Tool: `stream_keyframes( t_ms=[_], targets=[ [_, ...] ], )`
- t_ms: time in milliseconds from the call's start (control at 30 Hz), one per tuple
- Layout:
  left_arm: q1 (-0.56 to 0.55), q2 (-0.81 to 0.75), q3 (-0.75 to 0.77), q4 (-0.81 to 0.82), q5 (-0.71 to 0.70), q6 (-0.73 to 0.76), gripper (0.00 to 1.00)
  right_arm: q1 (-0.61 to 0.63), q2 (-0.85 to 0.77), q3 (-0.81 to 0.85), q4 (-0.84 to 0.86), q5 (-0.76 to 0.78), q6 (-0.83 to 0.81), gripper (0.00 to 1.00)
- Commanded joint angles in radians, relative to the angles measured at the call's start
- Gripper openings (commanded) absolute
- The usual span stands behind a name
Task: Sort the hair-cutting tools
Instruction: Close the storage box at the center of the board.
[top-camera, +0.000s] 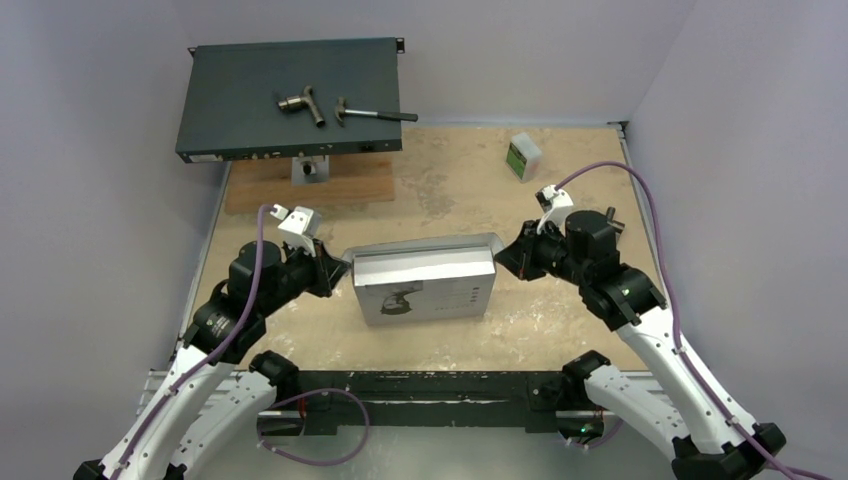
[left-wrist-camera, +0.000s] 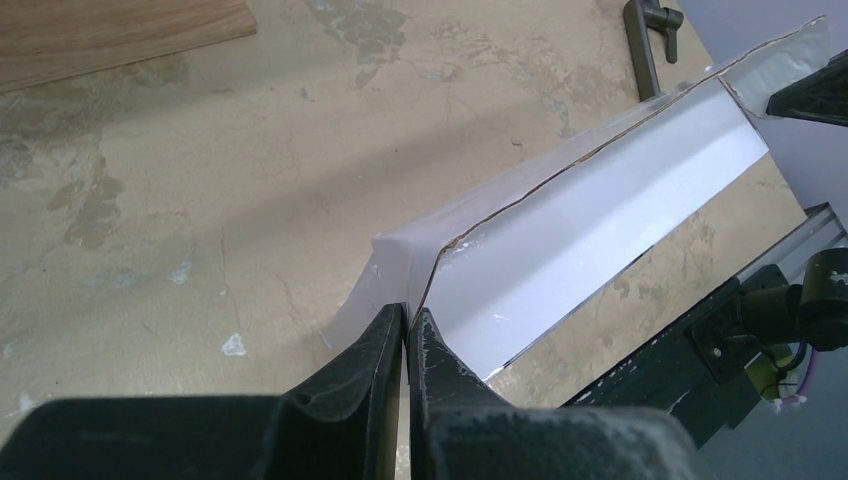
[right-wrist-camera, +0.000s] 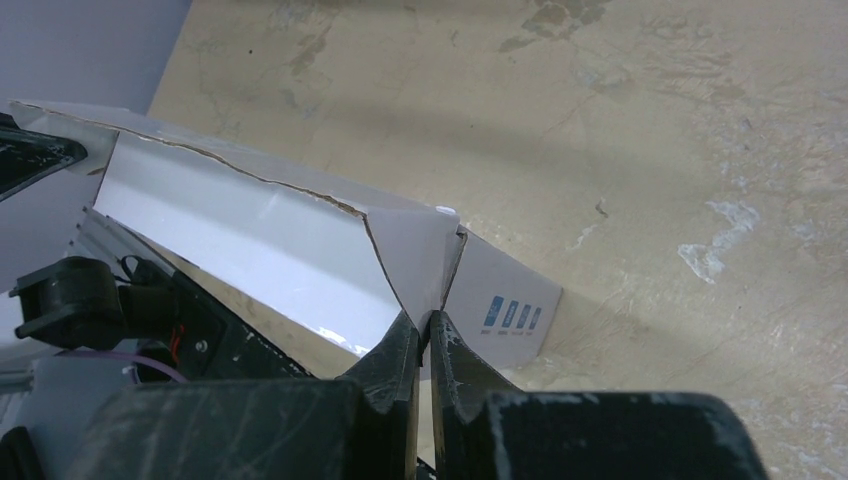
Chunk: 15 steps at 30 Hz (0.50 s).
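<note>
A white cardboard box (top-camera: 425, 290) with a clipper printed on its front lies mid-table between both arms. Its lid (top-camera: 425, 262) is partly lifted. My left gripper (top-camera: 340, 268) is shut on the lid's left end flap (left-wrist-camera: 395, 265); the fingertips (left-wrist-camera: 385, 335) pinch the thin card. At the other end, my right gripper (top-camera: 503, 255) is shut on the lid's right flap (right-wrist-camera: 415, 255), next to the box's end panel (right-wrist-camera: 505, 315) with blue icons. The hair-cutting tools themselves are hidden; no loose piece shows in any view.
A black rack unit (top-camera: 290, 100) sits at the back left on a wooden board (top-camera: 310, 185), carrying a metal pipe fitting (top-camera: 300, 103) and a hammer (top-camera: 375, 114). A small white-and-green box (top-camera: 523, 157) stands back right. A dark T-shaped handle (left-wrist-camera: 650, 40) lies right of the box.
</note>
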Motion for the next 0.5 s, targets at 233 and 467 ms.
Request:
stream_keyframes(
  t_ms=[233, 467],
  targets=[
    [-0.003, 0.007, 0.033, 0.075, 0.014, -0.017, 0.00, -0.002, 0.003, 0.021, 0.040, -0.052, 0.059, 0.00],
    [-0.003, 0.005, 0.032, 0.072, 0.008, -0.012, 0.00, -0.003, -0.008, 0.033, 0.021, -0.010, 0.031, 0.41]
  ],
)
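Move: The standing storage box has its middle about 13 cm left of the right hand, 2 cm back and 10 cm below; that hand already pinches the right ear of the lid's tuck flap. From the left hand, shut on the left ear, the same middle is some 13 cm right, level front to back, 10 cm below. Down on the table, the green-white pack stands about 28 cm ahead of the right hand and 9 cm to its right. Almost in place, drifting under half a centimetre and tipping only some 3 degrees, the right hand first keeps its pinch on the right ear of the lid's flap, then opens its fingers to about a third and lets go. The left hand stays still and keeps the left ear pinched. ##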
